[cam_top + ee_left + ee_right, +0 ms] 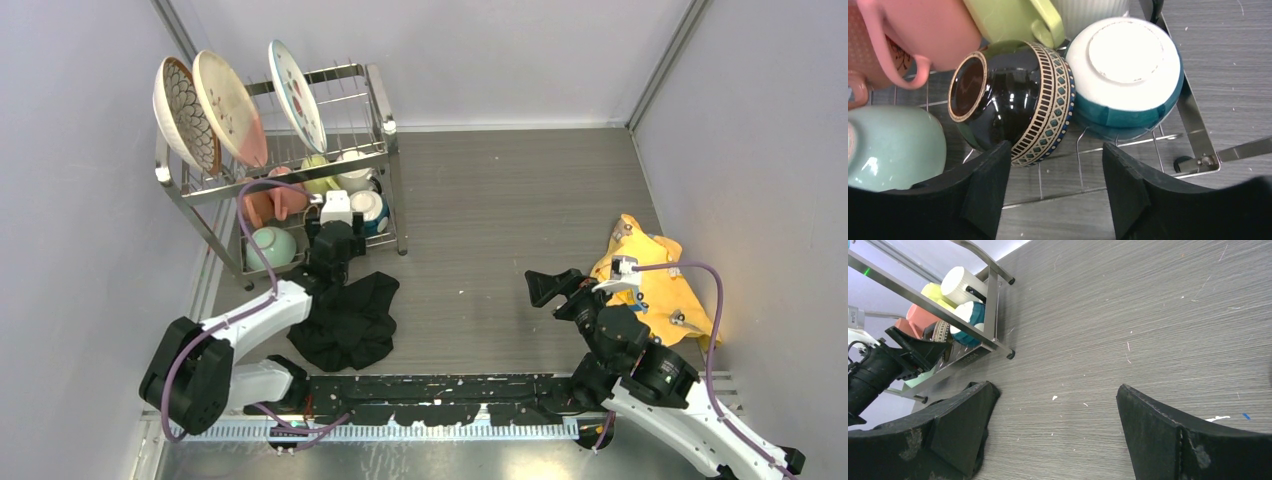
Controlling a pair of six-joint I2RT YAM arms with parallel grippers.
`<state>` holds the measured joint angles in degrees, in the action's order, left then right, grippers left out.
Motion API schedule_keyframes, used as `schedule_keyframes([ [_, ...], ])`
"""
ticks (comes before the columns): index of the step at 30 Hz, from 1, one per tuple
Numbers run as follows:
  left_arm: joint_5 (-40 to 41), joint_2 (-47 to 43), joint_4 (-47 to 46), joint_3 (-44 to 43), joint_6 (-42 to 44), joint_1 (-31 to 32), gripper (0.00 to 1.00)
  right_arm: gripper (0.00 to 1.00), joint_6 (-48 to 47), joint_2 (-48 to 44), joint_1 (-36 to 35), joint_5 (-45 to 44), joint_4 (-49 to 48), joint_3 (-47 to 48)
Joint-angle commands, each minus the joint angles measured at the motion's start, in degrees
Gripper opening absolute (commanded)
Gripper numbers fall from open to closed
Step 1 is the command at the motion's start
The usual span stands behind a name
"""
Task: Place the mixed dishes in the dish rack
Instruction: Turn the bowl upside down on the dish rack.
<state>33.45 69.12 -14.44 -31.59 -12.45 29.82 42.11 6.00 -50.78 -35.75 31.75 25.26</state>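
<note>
The dish rack (385, 125) stands at the back left with three patterned plates (230, 105) upright on its top tier. On the lower tier, the left wrist view shows the brown bowl (1013, 100) on its side, the blue bowl (1125, 75) upside down, the mint bowl (893, 145), and the pink mug (908, 35), yellow mug (1013, 20) and white mug (1093, 7) behind them. My left gripper (1055, 190) is open and empty at the rack's front edge, just short of the brown bowl. My right gripper (1053, 435) is open over bare table.
A black cloth (350, 320) lies crumpled in front of the rack, beside my left arm. A yellow cloth (655, 285) lies at the right, behind my right arm. Grey walls close in the left, back and right sides.
</note>
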Motion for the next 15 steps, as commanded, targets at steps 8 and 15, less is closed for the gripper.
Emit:
schedule_keyframes([
  [8,-3.12,-7.22,10.81,-7.75,-7.43,-0.38,0.52,1.00,-0.72,0.95,-0.20,-1.02,-1.98,0.46],
  [15,-2.54,-6.28,6.21,-6.71,-10.92,-0.88,0.44,1.00,-0.36,0.98,-0.28,-0.75,-1.69,0.48],
])
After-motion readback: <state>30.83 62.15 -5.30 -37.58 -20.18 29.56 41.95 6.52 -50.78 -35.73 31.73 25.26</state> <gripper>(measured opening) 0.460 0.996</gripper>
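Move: The brown bowl lies on its side on the rack's lower shelf, its mouth towards the teal bowl. Its middle is about 4 cm ahead of the empty left hand, 4 cm to its left and 3 cm below. From that hand the teal bowl is 7 cm ahead and 7 cm right, the mint bowl level and 16 cm left, the green mug 13 cm ahead and 3 cm left. The brown bowl is some 20 cm ahead of the right hand, 45 cm left and 10 cm below. The brown bowl is left where it lies as the left hand backs off it by a hair, then rises about 5 cm, almost straight up, over the front of the lower shelf. The wrist rolls some 10 degrees, left side sinking, while the fingers narrow from nearly three-quarters open to about half with nothing between them. ##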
